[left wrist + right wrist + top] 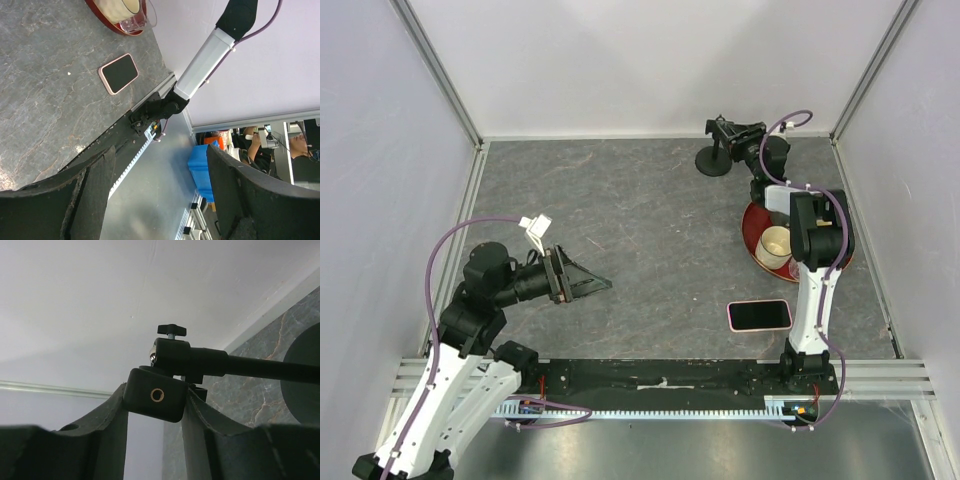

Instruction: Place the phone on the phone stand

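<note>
The phone (759, 315) lies flat, black screen up in its pink case, on the grey table near the right arm's base; the left wrist view shows the phone (118, 73) too. The black phone stand (712, 162) stands at the far right of the table, near the back wall. My right gripper (733, 135) is shut on the stand's clamp cradle (156, 395), with a finger pressed against each side of the block. My left gripper (601, 284) hangs open over the table's left half, far from the phone, with nothing between its fingers (95, 185).
A red plate (753, 222) holding a cream cup (775, 243) sits between the phone and the stand, under the right arm. White walls close the table on three sides. A rail (660, 380) runs along the near edge.
</note>
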`<state>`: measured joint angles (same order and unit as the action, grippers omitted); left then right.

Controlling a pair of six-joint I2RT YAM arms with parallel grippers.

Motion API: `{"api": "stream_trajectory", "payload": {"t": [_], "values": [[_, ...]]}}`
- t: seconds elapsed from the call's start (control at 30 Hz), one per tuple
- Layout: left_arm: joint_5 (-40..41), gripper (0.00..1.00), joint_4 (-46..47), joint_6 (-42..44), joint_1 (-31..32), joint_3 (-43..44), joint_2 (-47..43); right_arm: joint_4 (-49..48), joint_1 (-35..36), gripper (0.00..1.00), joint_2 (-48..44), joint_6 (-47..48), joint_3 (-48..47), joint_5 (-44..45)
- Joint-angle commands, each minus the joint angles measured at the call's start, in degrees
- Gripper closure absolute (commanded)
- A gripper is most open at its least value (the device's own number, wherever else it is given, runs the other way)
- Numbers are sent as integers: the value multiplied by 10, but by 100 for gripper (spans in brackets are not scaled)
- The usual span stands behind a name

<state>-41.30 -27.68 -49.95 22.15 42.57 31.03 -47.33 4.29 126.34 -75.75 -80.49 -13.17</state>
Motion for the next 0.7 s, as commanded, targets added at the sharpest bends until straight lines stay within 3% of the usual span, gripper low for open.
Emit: {"api": "stream_trajectory", "payload": {"t": [0.0, 0.07, 0.33, 0.47, 0.67], "values": [[-23, 21, 12, -26, 1, -1, -16, -43, 10, 89, -57, -11, 47, -26], [-20, 21, 12, -28, 1, -6, -19, -50, 16, 99, -100, -10, 79, -29], [-12, 21, 18, -37, 1, -26, -41, -105, 56, 100, -309, -34, 305, -15], [-12, 21, 41, -50, 1, -46, -52, -151, 139, 100, -381, -34, 439, 30], [-15, 22, 63, -74, 0, -77, -79, -194, 252, 100, -436, 7, 523, 118]]}}
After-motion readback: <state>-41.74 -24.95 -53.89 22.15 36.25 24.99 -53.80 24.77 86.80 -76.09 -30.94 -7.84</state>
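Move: The right hand already grips the head of the phone stand; clear table, its way, lies about 25 cm back, 11 cm left and 18 cm below. The phone lies roughly 43 cm back, 7 cm right and 18 cm below; the tray of cups about 22 cm back, 22 cm right and 17 cm below. From the left hand the phone is some 38 cm right, 4 cm ahead and 28 cm below. The right hand, still gripping the stand's head, draws back about 25 cm and left 11 cm, turning 15 degrees counter-clockwise. ##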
